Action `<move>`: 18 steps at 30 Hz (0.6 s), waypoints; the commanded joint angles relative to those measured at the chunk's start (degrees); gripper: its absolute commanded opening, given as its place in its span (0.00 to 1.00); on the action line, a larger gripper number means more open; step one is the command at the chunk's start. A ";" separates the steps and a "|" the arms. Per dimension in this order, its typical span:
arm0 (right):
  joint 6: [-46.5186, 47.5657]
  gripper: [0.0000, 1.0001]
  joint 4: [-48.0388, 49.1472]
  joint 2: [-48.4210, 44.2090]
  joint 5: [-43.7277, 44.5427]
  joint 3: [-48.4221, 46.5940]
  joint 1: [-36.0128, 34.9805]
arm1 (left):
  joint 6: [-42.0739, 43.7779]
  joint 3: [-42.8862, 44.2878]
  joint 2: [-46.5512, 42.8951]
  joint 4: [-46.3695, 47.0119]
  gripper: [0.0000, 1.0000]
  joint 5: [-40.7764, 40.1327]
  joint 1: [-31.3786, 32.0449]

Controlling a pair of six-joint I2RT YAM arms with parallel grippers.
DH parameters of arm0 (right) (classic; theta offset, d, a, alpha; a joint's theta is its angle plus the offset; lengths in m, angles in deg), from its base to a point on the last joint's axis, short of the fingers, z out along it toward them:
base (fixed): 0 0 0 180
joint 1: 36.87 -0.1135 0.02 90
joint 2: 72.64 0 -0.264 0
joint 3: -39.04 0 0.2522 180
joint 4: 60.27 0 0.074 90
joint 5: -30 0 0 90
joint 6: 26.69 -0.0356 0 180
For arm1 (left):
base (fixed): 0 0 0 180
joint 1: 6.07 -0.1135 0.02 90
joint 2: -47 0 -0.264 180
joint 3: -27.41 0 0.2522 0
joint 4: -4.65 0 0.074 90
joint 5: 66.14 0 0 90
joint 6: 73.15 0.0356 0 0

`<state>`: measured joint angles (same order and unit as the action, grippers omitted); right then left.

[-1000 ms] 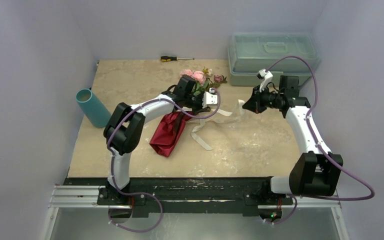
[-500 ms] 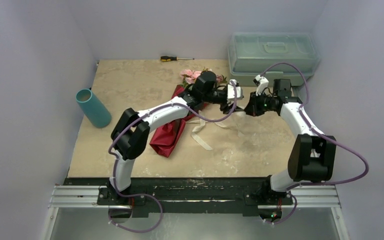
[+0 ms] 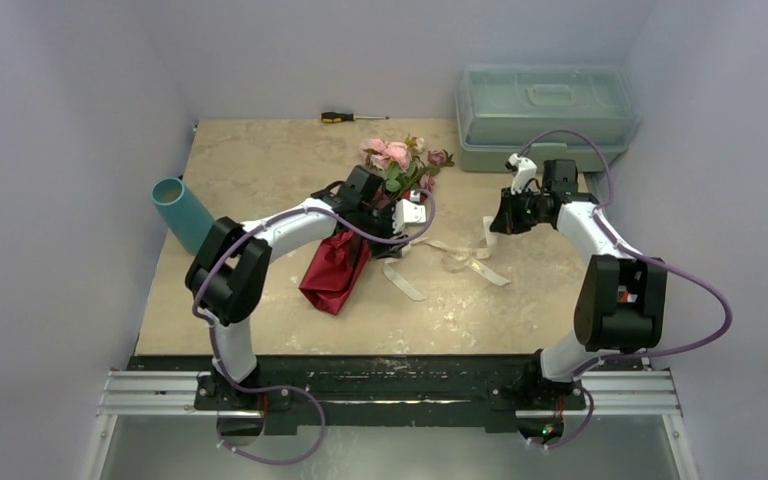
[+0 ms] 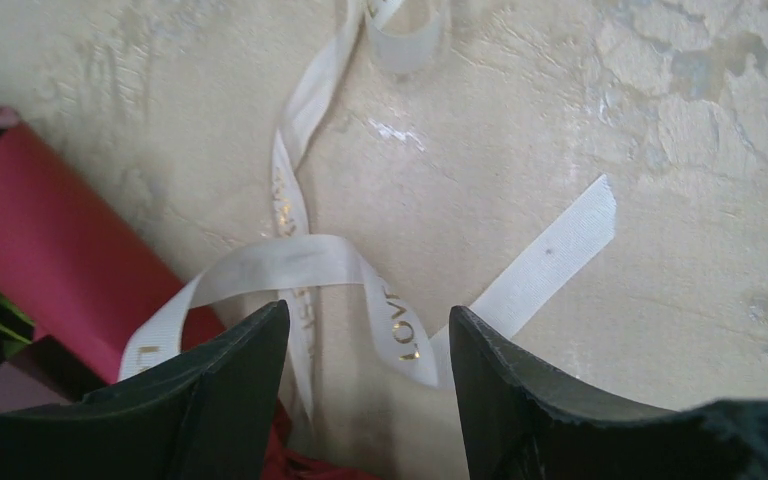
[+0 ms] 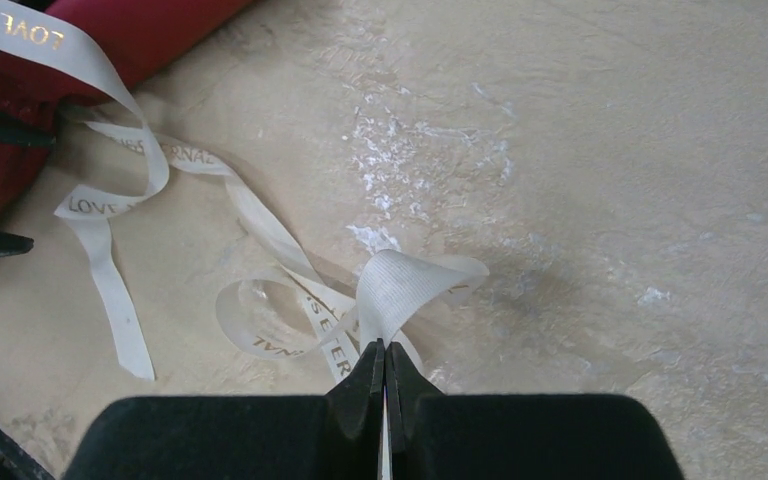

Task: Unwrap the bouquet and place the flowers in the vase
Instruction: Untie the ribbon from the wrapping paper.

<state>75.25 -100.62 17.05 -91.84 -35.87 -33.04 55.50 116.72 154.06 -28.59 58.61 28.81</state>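
The bouquet lies mid-table, its pink flowers pointing to the back and its maroon paper toward the front. The cream ribbon trails loose over the table to the right of it. My left gripper hovers open beside the paper; a ribbon loop lies below its jaws, not gripped. My right gripper is shut on a ribbon end, pinched at its tips. The teal vase leans at the table's left edge.
A pale green toolbox fills the back right corner. A screwdriver lies at the back edge. More maroon paper shows at the top left of the right wrist view.
My left gripper swung out to the right, opened, and came back beside the bouquet. The right gripper moved down, still pinching the ribbon, which now lies strung out on the table.
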 commanded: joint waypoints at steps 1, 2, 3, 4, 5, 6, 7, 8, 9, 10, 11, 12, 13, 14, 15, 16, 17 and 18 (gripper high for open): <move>2.09 0.00 -1.11 0.41 1.71 -2.68 0.29 | 0.21 -1.27 -0.07 0.18 0.60 -3.36 0.96; 2.40 0.00 -1.27 0.58 1.83 -2.86 0.29 | 0.00 -1.20 0.51 0.55 0.60 -3.43 1.07; 2.58 0.00 -1.34 0.71 2.02 -2.99 0.29 | -0.33 -1.13 1.09 1.03 0.61 -3.92 1.33; 2.75 0.00 -1.37 0.81 2.14 -3.13 0.29 | -0.49 -0.92 1.79 1.01 0.61 -4.63 1.85; 3.04 0.00 -1.49 1.02 2.32 -3.33 0.29 | -0.32 -0.62 2.52 0.71 0.60 -5.52 2.45; 3.32 0.00 -1.72 1.43 2.77 -3.63 0.29 | -0.19 -0.33 3.18 0.27 0.58 -6.33 3.23; 3.56 0.00 -1.90 1.71 3.20 -3.83 0.25 | 0.04 0.07 3.76 -0.38 0.53 -6.92 3.73; 4.08 0.00 -2.08 1.98 3.83 -4.00 0.29 | 0.08 0.50 4.37 -1.26 0.46 -7.20 4.05; 4.70 0.00 -2.21 2.24 4.53 -4.06 0.29 | -0.03 1.16 4.86 -2.39 0.37 -7.37 4.26; 5.40 0.00 -2.19 2.40 5.16 -4.07 0.29 | -0.44 2.11 5.20 -3.43 0.25 -7.25 4.25; 6.16 0.00 -2.33 2.56 5.42 -4.07 0.32 | -1.21 3.25 5.09 -4.34 0.14 -7.04 4.06; 6.89 0.00 -2.51 2.71 5.46 -4.07 0.34 | -2.29 4.22 4.67 -4.95 0.03 -6.50 3.73; 7.77 0.00 -2.69 2.88 5.47 -4.19 0.33 | -3.79 5.06 3.23 -4.76 0.00 -5.62 3.01; 8.25 0.00 -2.78 3.00 5.54 -4.30 0.37 | -5.73 5.77 1.63 -3.84 0.00 -4.41 2.07; 8.63 0.00 -2.94 3.15 5.55 -4.45 0.33 | -8.26 6.56 0.11 -2.59 0.00 -3.02 0.84; 8.99 0.00 -3.16 3.40 5.60 -4.61 0.35 | -10.40 7.60 -1.39 -1.51 0.00 -1.97 -0.37; 9.29 0.00 -3.40 3.61 5.87 -4.72 0.30 | -11.68 9.02 -2.63 -1.16 0.00 -0.98 -1.53; 9.52 0.00 -3.53 3.93 6.35 -4.84 0.36 | -12.97 10.22 -3.86 -0.61 0.00 -0.61 -2.95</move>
<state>81.66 -103.24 20.78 -87.44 -38.18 -32.99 50.15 120.28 158.56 -32.98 53.62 30.99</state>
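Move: The ribbon stretch beside the knot lies between and below the left hand's open fingers, about 5 cm down and 2 cm back. Its loose tail end is roughly 10 cm back and 5 cm to the right of that hand; the gathered red wrapping lies some 12 cm left and 5 cm back, the flower heads about 18 cm straight ahead. From the right hand, the ribbon stretch is about 22 cm left and 5 cm back. The slack ribbon is pinched anew by the left hand, which sinks about 5 cm onto it, easing 2 cm back, and shuts its half-open fingers near the bottom. It then lifts some 2.5 cm and slightly forward with the ribbon between its fingertips. The right hand keeps its shut grip on the other ribbon end and drifts about 2 cm down and to the right. ##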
